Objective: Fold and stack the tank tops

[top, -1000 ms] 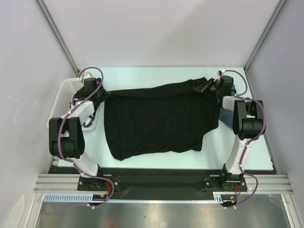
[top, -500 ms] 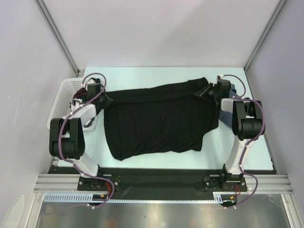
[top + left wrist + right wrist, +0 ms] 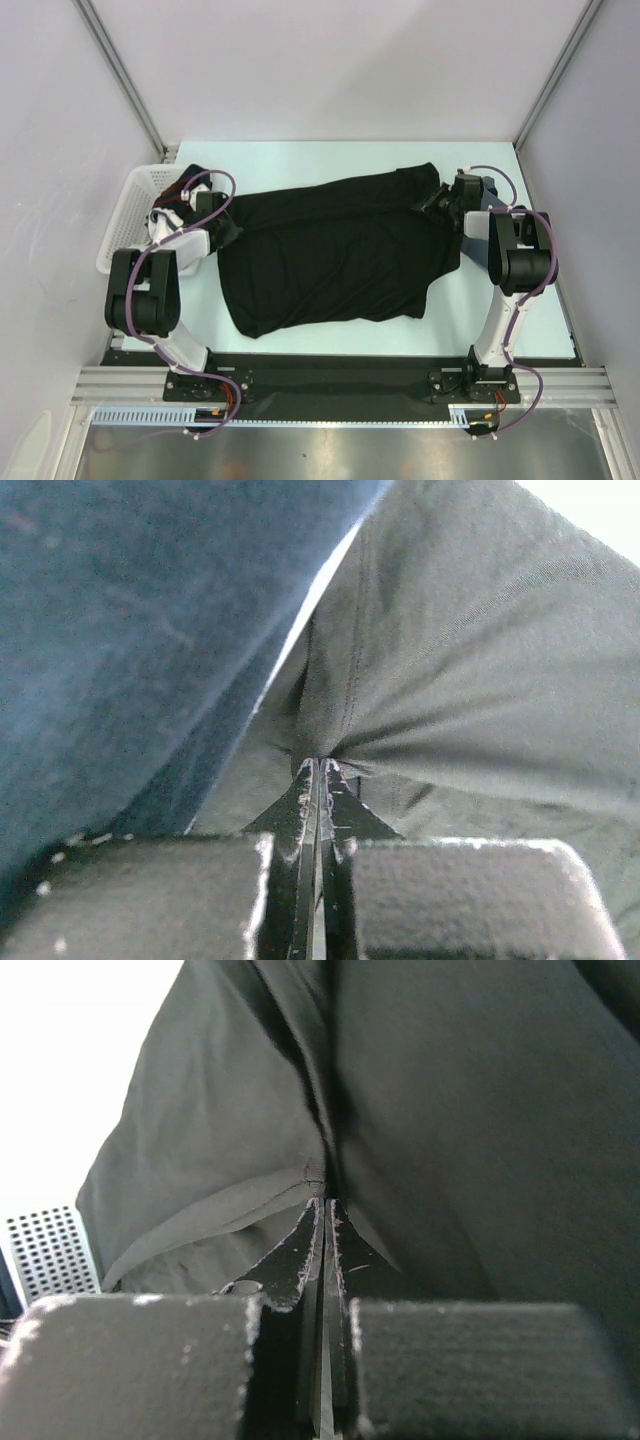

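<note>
The large black tank top (image 3: 335,250) lies spread across the middle of the table. My left gripper (image 3: 226,226) is shut on its left edge; the pinched cloth bunches at the fingertips in the left wrist view (image 3: 322,764). My right gripper (image 3: 436,200) is shut on its far right corner, with a hemmed fold at the tips in the right wrist view (image 3: 324,1200). Blue cloth (image 3: 130,630) fills the upper left of the left wrist view. A dark blue-grey patch (image 3: 474,240) shows beside the right arm; I cannot tell its shape.
A white perforated basket (image 3: 128,215) stands at the table's left edge behind the left arm, and shows small in the right wrist view (image 3: 50,1252). Grey walls close in the left, back and right. The arm bases stand at the near edge.
My left gripper has moved nearer from beside the basket, drawing the black top's left edge with it. My right gripper has come down and a little nearer.
</note>
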You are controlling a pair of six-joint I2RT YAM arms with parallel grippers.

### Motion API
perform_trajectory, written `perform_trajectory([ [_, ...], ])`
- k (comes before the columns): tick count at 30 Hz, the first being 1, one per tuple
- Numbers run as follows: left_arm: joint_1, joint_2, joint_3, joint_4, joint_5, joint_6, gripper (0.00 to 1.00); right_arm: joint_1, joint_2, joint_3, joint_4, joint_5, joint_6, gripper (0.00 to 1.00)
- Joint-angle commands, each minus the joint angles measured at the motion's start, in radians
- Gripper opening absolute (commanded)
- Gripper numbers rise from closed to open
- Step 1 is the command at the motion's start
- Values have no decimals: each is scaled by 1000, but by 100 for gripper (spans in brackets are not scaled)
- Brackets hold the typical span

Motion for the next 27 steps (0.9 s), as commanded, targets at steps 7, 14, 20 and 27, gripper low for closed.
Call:
perform_trajectory([
  [7,11,-80,7,-61,-98,7,0,-6,-71,-27,-18,55,-21,1],
  [14,10,-130,-65,-6,-65,10,9,-1,-102,-50,-22,87,-21,12],
  [20,-5,-231,-119,8,-82,13,53,4,-152,-52,-55,116,-50,40],
  [27,-100,-372,-96,-67,-110,62,67,60,-304,-88,-121,170,-92,51],
])
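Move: Both hands still pinch the near edge of the black tank top's folded-over flap, its laying spot right under each fingertip, about 1 cm down. The white basket's middle is some 20 cm left of the left hand and 3 cm ahead, with a navy garment on its rim about 11 cm left and 12 ahead. The folded blue tank top lies roughly 18 cm to the right of the right hand and 6 cm back. Both hands let go of the black tank top's flap: the right presses on under 1 cm lower and the left slips about 1 cm left before the fingers part to roughly half or two-thirds open. Easing back 2–3 cm, they then lift clear of the cloth, the left nearly 6 cm up, the right about 4, faster at the end. ##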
